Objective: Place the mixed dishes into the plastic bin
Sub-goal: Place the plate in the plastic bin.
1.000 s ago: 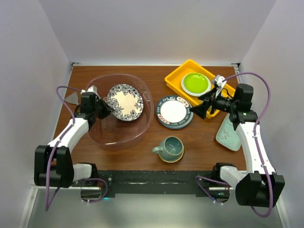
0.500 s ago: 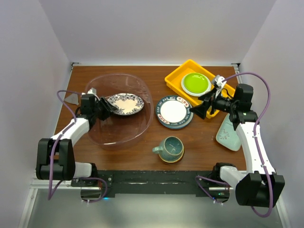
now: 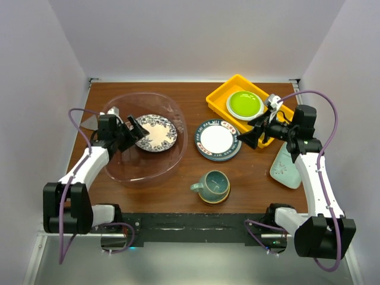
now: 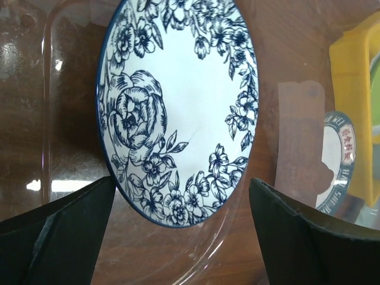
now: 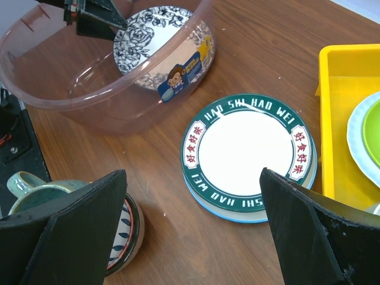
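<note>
The blue floral plate point(image 3: 155, 132) point(image 4: 178, 107) lies inside the plastic bin point(image 3: 127, 175) point(image 4: 44, 119), near its right wall. My left gripper point(image 3: 134, 130) point(image 4: 181, 202) hovers open inside the bin at the plate's left edge, touching nothing. The dark lettered plate point(image 3: 218, 140) point(image 5: 246, 151) rests on another blue-edged plate on the table. A teal mug point(image 3: 212, 184) point(image 5: 27, 187) stands on a small patterned bowl point(image 5: 122, 237). A pale mint dish point(image 3: 285, 166) lies at the right. My right gripper point(image 3: 249, 136) point(image 5: 191, 178) hangs open, empty, just right of the lettered plate.
A yellow tray point(image 3: 221, 95) point(image 5: 344, 119) at the back right holds a lime-green plate point(image 3: 244, 104) point(image 5: 368, 127). The right arm reaches over the tray's near corner. The bin carries a cartoon sticker point(image 5: 178, 77) on its wall.
My left gripper opened and let go of the floral plate, which dropped from a tilted hold to lying in the bin. The bin shifted slightly left. The right arm stayed still.
</note>
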Controlling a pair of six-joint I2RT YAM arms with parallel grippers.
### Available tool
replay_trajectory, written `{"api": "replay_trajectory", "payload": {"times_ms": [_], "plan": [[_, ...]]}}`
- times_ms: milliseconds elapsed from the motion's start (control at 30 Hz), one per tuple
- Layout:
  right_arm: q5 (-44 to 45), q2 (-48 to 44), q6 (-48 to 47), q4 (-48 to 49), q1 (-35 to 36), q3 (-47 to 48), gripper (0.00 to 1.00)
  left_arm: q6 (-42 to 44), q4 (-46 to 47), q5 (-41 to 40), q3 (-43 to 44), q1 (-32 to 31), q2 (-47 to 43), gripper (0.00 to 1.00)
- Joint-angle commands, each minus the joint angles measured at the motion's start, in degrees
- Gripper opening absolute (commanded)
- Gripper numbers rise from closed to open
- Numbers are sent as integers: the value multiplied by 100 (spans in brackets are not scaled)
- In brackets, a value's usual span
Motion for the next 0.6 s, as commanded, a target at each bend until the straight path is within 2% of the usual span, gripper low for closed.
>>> {"api": "replay_trajectory", "payload": {"times_ms": [0, 567], "plan": [[75, -76, -141, 20, -19, 198, 98, 357, -56, -161, 456, 49, -504, 100], [163, -41, -255, -42, -19, 198, 98, 1051, -496, 243, 1036, 49, -1814, 100]]}}
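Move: The flowered plate lies free inside the plastic bin, its middle about 4 cm ahead of my open left hand, 5 cm to the right and 6 cm below. The bin's own middle is some 2 cm back and 3 cm to the right. The plate stack stands roughly 30 cm to my left hand's right, level with it. From my idle right hand, the flowered plate is about 12 cm ahead, 32 cm left and 21 cm lower. With its fingers already wide open, my left hand backs off the flowered plate by rising almost straight up, slowly at first and then quickly, some 13 cm from low inside the bin. On the way the wrist tips the fingers up by about 20 degrees, and they stay open, holding nothing. ##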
